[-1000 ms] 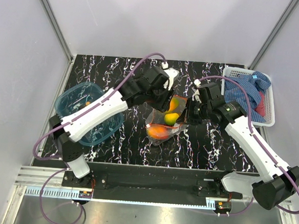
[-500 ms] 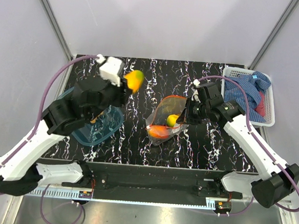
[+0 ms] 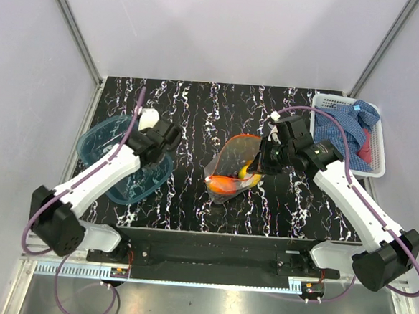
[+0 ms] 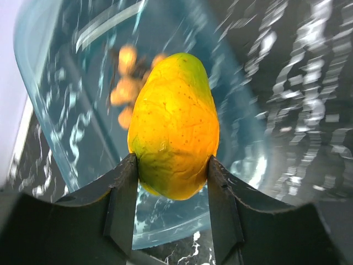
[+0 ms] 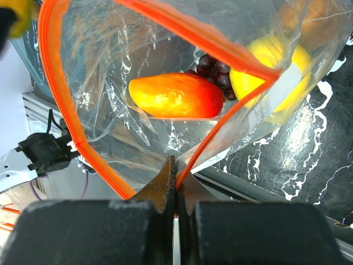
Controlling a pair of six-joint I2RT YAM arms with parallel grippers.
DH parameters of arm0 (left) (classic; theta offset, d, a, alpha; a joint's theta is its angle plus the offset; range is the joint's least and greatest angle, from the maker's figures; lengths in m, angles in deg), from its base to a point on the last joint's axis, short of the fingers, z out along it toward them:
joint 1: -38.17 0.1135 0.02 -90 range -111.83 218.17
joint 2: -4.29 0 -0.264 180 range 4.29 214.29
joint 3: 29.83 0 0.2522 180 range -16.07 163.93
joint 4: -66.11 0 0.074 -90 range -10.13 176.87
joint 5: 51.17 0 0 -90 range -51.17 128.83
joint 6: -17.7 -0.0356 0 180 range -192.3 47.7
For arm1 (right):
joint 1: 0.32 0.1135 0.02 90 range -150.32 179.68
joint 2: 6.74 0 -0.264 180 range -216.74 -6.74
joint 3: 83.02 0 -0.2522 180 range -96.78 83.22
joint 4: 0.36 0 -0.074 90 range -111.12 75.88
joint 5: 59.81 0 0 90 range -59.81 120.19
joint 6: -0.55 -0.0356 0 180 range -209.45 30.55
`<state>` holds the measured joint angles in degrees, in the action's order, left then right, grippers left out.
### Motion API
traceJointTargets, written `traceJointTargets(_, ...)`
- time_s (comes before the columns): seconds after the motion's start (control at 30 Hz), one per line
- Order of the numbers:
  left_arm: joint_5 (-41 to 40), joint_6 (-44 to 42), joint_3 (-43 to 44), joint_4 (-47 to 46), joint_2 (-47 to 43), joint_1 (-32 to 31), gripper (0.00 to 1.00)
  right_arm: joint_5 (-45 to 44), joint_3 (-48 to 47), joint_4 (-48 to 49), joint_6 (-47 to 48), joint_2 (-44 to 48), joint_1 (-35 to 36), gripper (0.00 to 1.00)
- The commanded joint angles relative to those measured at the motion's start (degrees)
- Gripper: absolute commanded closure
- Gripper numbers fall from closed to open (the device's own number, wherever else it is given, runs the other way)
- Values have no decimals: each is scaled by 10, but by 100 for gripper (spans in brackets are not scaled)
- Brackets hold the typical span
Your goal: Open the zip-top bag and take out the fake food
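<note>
The zip-top bag (image 3: 233, 153) stands open mid-table, its orange-red zip strip (image 5: 55, 88) spread wide. My right gripper (image 5: 176, 164) is shut on the bag's zip edge and holds the mouth up; in the top view the right gripper (image 3: 265, 159) is at the bag's right side. Inside lie fake food pieces: an orange-red fruit (image 5: 176, 96), dark grapes (image 5: 215, 69) and a yellow lemon (image 5: 276, 63). My left gripper (image 4: 171, 163) is shut on a yellow-green mango (image 4: 174, 124), over the blue tub (image 4: 60, 99). Small tan balls (image 4: 127, 83) lie in the tub.
The blue translucent tub (image 3: 99, 138) sits at the table's left, under my left gripper (image 3: 159, 135). A white basket (image 3: 378, 166) with a blue checked cloth (image 3: 352, 127) stands at the back right corner.
My left arm lifted the mango out of the bag, swung left and came down over the blue tub. The right gripper kept its hold on the bag's edge.
</note>
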<state>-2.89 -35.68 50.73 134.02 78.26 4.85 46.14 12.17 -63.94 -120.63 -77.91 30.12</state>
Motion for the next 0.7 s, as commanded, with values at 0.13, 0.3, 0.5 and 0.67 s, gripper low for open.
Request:
traceJointTargets(0.13, 20, 101, -23, -16, 107, 5, 100, 3, -12, 8, 0, 10, 2, 100)
traceJointTargets(0.3, 31, 105, -26, -33, 150, 5, 100, 4, -12, 7, 2, 12, 2, 100)
traceJointTargets(0.5, 65, 82, -46, -70, 164, 6, 42, 5, -11, 7, 2, 13, 2, 100)
traceJointTargets(0.67, 88, 89, -34, -58, 146, 5, 1, 6, -13, 7, 5, 10, 2, 100)
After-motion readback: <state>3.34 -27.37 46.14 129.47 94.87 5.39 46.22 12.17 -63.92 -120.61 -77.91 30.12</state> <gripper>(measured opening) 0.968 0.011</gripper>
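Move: The left hand already holds the fake mango over the blue tub; the tub's middle is about 8 cm left of the hand, 4 cm ahead and 17 cm below. The brown fruit cluster in the tub lies some 8 cm ahead and 9 cm left; the tub's right rim passes about 6 cm to the right, level with it. From the right hand, the tub's middle is roughly 41 cm left and 3 cm ahead. Left hand sinks about 10 cm into the tub, tipping down 15 degrees, then opens and releases the fake mango. ##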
